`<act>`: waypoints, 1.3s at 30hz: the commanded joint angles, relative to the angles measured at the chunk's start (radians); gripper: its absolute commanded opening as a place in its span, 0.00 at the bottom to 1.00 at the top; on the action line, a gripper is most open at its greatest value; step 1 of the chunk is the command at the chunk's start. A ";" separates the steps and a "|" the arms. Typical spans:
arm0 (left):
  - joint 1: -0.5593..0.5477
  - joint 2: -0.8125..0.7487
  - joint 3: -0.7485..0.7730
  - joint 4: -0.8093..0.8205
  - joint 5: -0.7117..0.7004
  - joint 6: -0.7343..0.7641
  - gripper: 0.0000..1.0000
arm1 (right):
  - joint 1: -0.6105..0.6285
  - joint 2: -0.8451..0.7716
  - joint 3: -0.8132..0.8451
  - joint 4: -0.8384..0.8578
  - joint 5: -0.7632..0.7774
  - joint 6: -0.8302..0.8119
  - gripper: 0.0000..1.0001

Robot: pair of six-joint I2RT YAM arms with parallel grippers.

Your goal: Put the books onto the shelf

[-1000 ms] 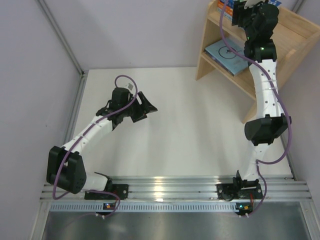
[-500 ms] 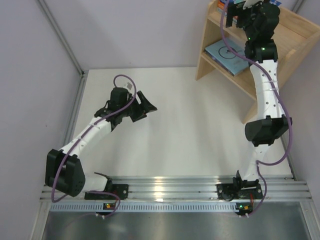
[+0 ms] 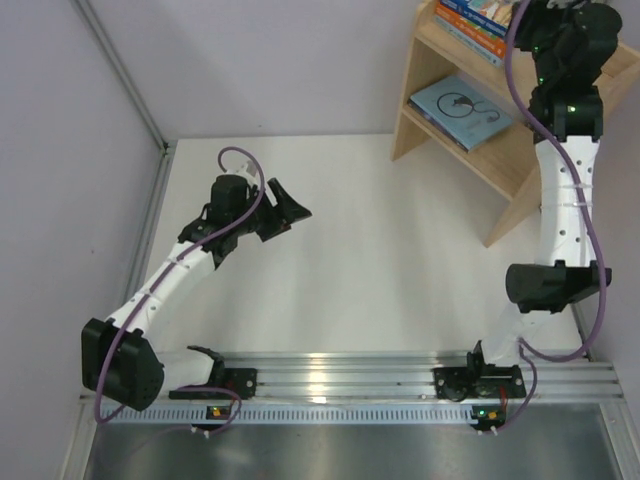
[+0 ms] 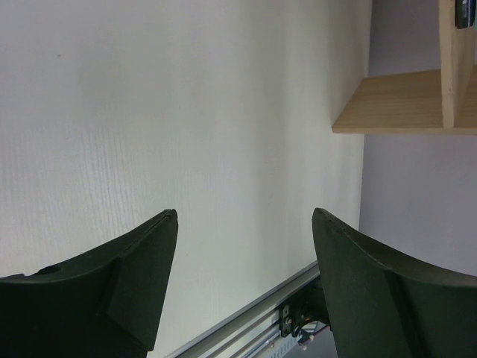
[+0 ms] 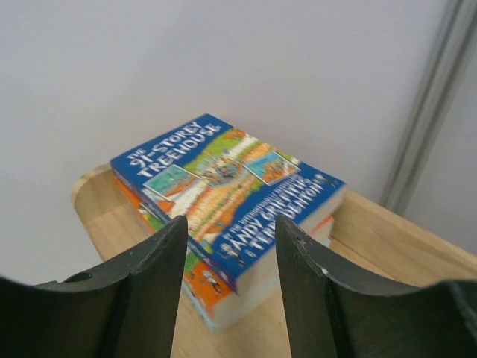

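The wooden shelf point(image 3: 505, 155) stands at the far right. On its upper tier lies a stack of books point(image 3: 478, 20), a blue illustrated cover point(image 5: 223, 183) on top and an orange one point(image 5: 200, 277) beneath. A light-blue book point(image 3: 460, 108) rests flat on the lower tier. My right gripper point(image 5: 231, 221) hovers open just short of the stack, with nothing between its fingers. My left gripper point(image 3: 285, 205) hangs open over the white table, holding nothing.
The shelf's slanted side panel point(image 4: 395, 104) shows at the upper right of the left wrist view. Grey walls close in the table on the left and behind. An aluminium rail point(image 3: 330, 372) runs along the near edge. The right arm point(image 3: 565, 200) rises beside the shelf.
The right gripper has let go of the top blue book and drawn back to the right, away from the stack. The left arm has shifted slightly up and left.
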 commanded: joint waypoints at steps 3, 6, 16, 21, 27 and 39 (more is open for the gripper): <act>-0.003 -0.025 -0.005 0.016 -0.002 0.002 0.77 | -0.142 -0.068 -0.067 -0.034 -0.056 0.284 0.46; -0.003 -0.027 -0.008 0.016 -0.007 0.003 0.77 | -0.166 -0.059 -0.064 -0.032 -0.086 0.315 0.45; -0.003 -0.019 -0.011 0.024 -0.004 0.003 0.77 | -0.168 -0.033 -0.079 -0.041 -0.094 0.377 0.35; -0.003 -0.017 -0.011 0.024 -0.004 0.005 0.77 | -0.168 -0.025 -0.084 -0.040 -0.101 0.398 0.33; -0.003 -0.014 -0.013 0.027 0.000 0.002 0.77 | -0.168 -0.013 -0.082 -0.038 -0.133 0.420 0.27; -0.003 -0.022 -0.014 0.021 -0.011 0.006 0.77 | -0.168 0.015 -0.078 -0.032 -0.206 0.495 0.23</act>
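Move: Ahead of the right hand by about 11 cm, nearly straight on and some 6 cm lower, lies the blue treehouse book on top of the upper-shelf stack. The orange book is directly under it, roughly 9 cm below the hand, and the pale blue book under that, about 12 cm below. From the left hand the treehouse book is some 30 cm ahead, 33 cm to the right and 29 cm higher. Swinging quickly some 7 cm to its right, the right hand then eases back left by under 3 cm. Throughout it sinks, nearly 6 cm in all, and late on creeps forward towards the near edge of the book stack. The wrist rolls about 25 degrees, left side rising, and tips slightly down, while the empty fingers narrow from half open to about a quarter. The tips end close to the treehouse book's spine; contact can't be seen. ##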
